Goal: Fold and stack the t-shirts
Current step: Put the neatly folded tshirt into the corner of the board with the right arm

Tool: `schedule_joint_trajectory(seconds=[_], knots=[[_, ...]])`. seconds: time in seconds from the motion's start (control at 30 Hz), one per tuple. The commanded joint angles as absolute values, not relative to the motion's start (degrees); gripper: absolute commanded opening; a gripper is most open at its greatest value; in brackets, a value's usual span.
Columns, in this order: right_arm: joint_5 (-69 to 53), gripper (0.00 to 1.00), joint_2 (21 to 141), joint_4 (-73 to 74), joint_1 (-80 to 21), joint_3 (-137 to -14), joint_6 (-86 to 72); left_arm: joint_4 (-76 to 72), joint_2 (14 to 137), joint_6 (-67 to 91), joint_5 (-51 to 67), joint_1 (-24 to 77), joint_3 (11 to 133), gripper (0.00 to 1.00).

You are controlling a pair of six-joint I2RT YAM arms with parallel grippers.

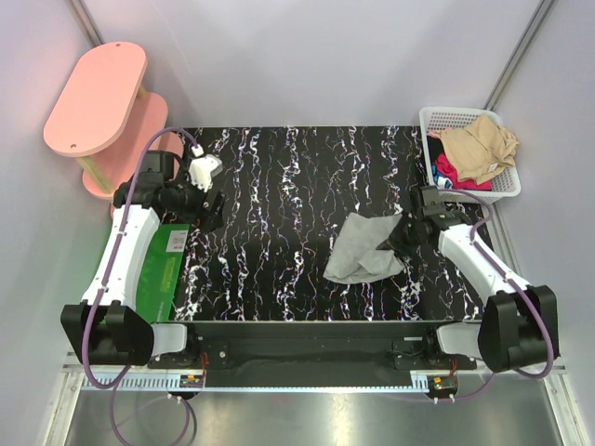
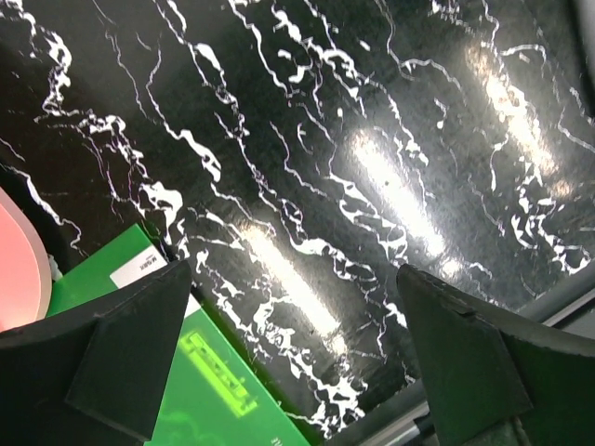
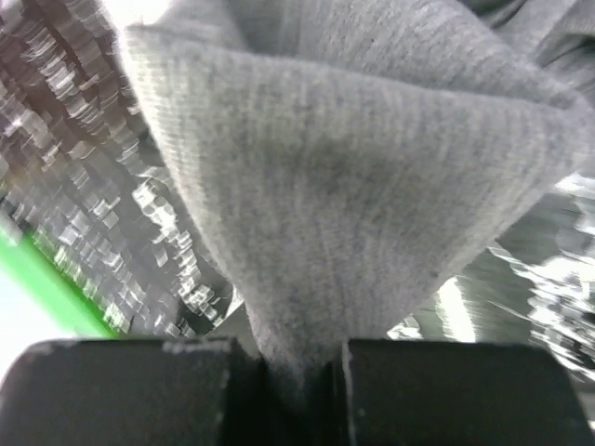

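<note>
A heather grey t-shirt [image 1: 364, 249] lies bunched on the black marbled table [image 1: 279, 204], right of centre. My right gripper [image 1: 398, 234] is shut on its right edge; in the right wrist view the grey cloth [image 3: 344, 195] fans out from between the two dark fingers [image 3: 130, 390]. More t-shirts, a tan one [image 1: 479, 149] on top of red and blue cloth, fill the white basket [image 1: 507, 190] at the back right. My left gripper [image 1: 206, 212] hovers open over the table's left edge, its fingers [image 2: 121, 353] wide apart with nothing between them.
A green mat [image 1: 160, 265] lies along the left table edge, partly under the left arm, and shows in the left wrist view [image 2: 186, 390]. A pink two-tier stool [image 1: 102, 102] stands beyond the back left corner. White walls enclose the table.
</note>
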State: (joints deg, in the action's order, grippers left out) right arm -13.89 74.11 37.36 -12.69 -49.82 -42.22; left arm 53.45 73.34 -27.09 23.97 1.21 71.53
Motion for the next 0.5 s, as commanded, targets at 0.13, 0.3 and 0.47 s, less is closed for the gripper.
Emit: schedule_joint_trajectory(seconds=[0.13,0.3,0.47], knots=[[-1.33,0.00,66.37,48.16,-2.65,-46.94,-43.59,55.37,71.54,-30.76,27.68,-0.78,71.80,0.99],[0.80,0.00,63.29,54.31,7.53,-46.67,-44.03,56.16,72.24,-32.25,28.91,-3.42,73.82,0.99],[2.97,0.00,59.34,59.40,10.90,-47.90,-48.95,57.65,73.39,-33.75,30.58,-6.15,76.11,0.99]])
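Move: The right hand pinches the folded grey t-shirt, whose middle hangs some 9 cm to its left and 5 cm below. The board's near right corner lies about 28 cm to this hand's right, 18 cm back and 9 cm down. The laundry basket stands roughly 19 cm right and 25 cm ahead of this hand. From the left hand, that corner is about 85 cm right, 22 cm back and 19 cm down. Keeping its pinch, the right hand carries the t-shirt 13 cm right and 5 cm back towards the near right corner, turning 30 degrees clockwise. ##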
